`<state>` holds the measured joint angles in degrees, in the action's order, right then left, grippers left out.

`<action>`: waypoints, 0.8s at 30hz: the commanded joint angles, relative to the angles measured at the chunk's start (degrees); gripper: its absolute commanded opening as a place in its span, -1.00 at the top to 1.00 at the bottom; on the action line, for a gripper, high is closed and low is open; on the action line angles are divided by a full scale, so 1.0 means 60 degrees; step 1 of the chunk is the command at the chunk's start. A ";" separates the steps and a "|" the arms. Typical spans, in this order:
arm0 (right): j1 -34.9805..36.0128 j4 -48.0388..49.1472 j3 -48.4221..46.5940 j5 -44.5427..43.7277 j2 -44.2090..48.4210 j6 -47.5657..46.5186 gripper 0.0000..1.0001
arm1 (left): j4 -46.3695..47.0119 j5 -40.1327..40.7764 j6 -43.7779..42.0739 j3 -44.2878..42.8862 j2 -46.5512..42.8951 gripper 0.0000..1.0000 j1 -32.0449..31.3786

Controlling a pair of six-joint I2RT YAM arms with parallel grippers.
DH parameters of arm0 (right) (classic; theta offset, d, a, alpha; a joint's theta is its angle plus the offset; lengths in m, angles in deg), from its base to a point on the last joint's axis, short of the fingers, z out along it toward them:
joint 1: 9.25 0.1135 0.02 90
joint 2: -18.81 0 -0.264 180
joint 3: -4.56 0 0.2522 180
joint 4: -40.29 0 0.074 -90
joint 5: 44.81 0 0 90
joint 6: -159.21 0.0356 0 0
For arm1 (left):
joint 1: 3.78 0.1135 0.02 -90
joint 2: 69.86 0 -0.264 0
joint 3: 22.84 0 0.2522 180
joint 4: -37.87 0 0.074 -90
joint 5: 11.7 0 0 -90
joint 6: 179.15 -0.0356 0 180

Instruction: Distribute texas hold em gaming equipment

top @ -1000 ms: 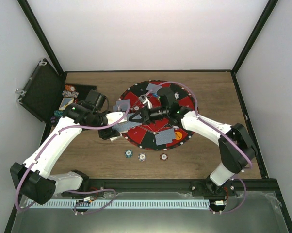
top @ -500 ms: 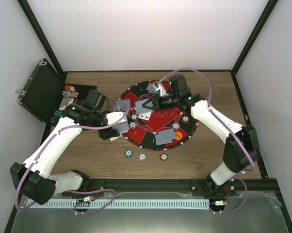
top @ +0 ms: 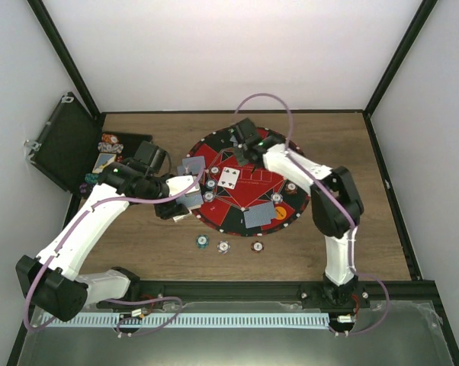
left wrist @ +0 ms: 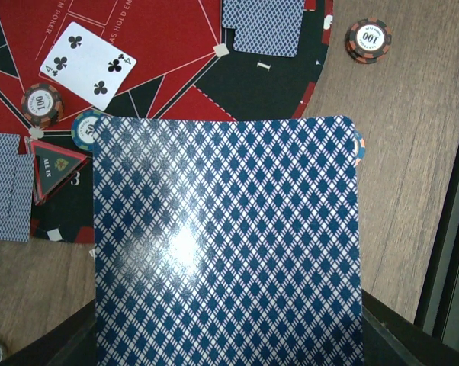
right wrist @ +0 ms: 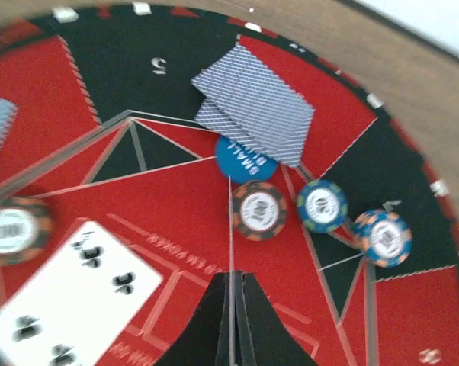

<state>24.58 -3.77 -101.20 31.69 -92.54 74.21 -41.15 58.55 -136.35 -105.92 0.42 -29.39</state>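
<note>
My left gripper (top: pixel 181 195) hovers over the mat's left edge, shut on a deck of blue-backed playing cards (left wrist: pixel 226 244) whose top card hides its fingers in the left wrist view. My right gripper (right wrist: pixel 231 276) is shut on a single card held edge-on, a thin line between its black fingers. It hangs over the far part of the round red-and-black mat (top: pixel 252 187). A face-up four of clubs (top: pixel 228 178) lies at the mat's middle. Face-down pairs (right wrist: pixel 252 103) and striped chips (right wrist: pixel 258 210) lie round the mat.
Three chips (top: pixel 223 246) lie on the wood in front of the mat. An open black case (top: pixel 62 141) stands at the far left with more chips (top: pixel 110 143) beside it. Another face-down pair (top: pixel 258 217) rests on the mat's near right. Frame posts and walls enclose the table.
My right gripper took a card from the left gripper's deck and carried it to the mat's far side. The left arm stayed still.
</note>
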 commanded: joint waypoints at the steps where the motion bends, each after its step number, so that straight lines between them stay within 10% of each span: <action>1: 0.0977 0.2260 0.0632 -0.4508 -0.0672 -0.3230 0.99 | -0.0056 -0.0152 -0.0102 -0.0260 -0.0135 0.78 -0.0010; 12: 0.1900 0.3599 0.1746 -0.5265 -0.1955 -0.4228 0.91 | -0.0098 -0.0138 -0.0136 -0.0172 -0.0260 0.78 -0.0009; 18: 0.1924 0.2669 0.1984 -0.4464 -0.1407 -0.3253 -0.12 | -0.0095 -0.0176 -0.0161 -0.0200 -0.0210 0.78 -0.0010; 24: 0.1936 0.2055 0.2135 -0.3451 -0.0561 -0.2496 -0.64 | -0.0110 -0.0198 -0.0137 -0.0219 -0.0221 0.78 -0.0010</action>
<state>35.85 11.48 -88.59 6.67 -101.09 54.95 -41.54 58.55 -136.37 -105.92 0.03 -29.39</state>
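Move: The right gripper holds a card edge-on. The free spot for it, beside the face-up 4 of clubs, lies some 4 cm ahead, 5 cm to its left and about 15 cm below. The 4 of clubs is 3 cm ahead and 10 cm left; the orange chip stack 12 cm ahead and 1 cm left; the blind button 14 cm ahead, 3 cm left. From the left gripper the spot lies roughly 23 cm forward, 27 cm right and 20 cm below. Lower the right gripper about 10 cm towards the board beside the 4 of clubs, rolling it some 35 degrees so its left side dips and the held card is laid over. Near the bottom, open the fingers wide to let go of the card while drawing back to about 3 cm behind the start, then begin to rise. ##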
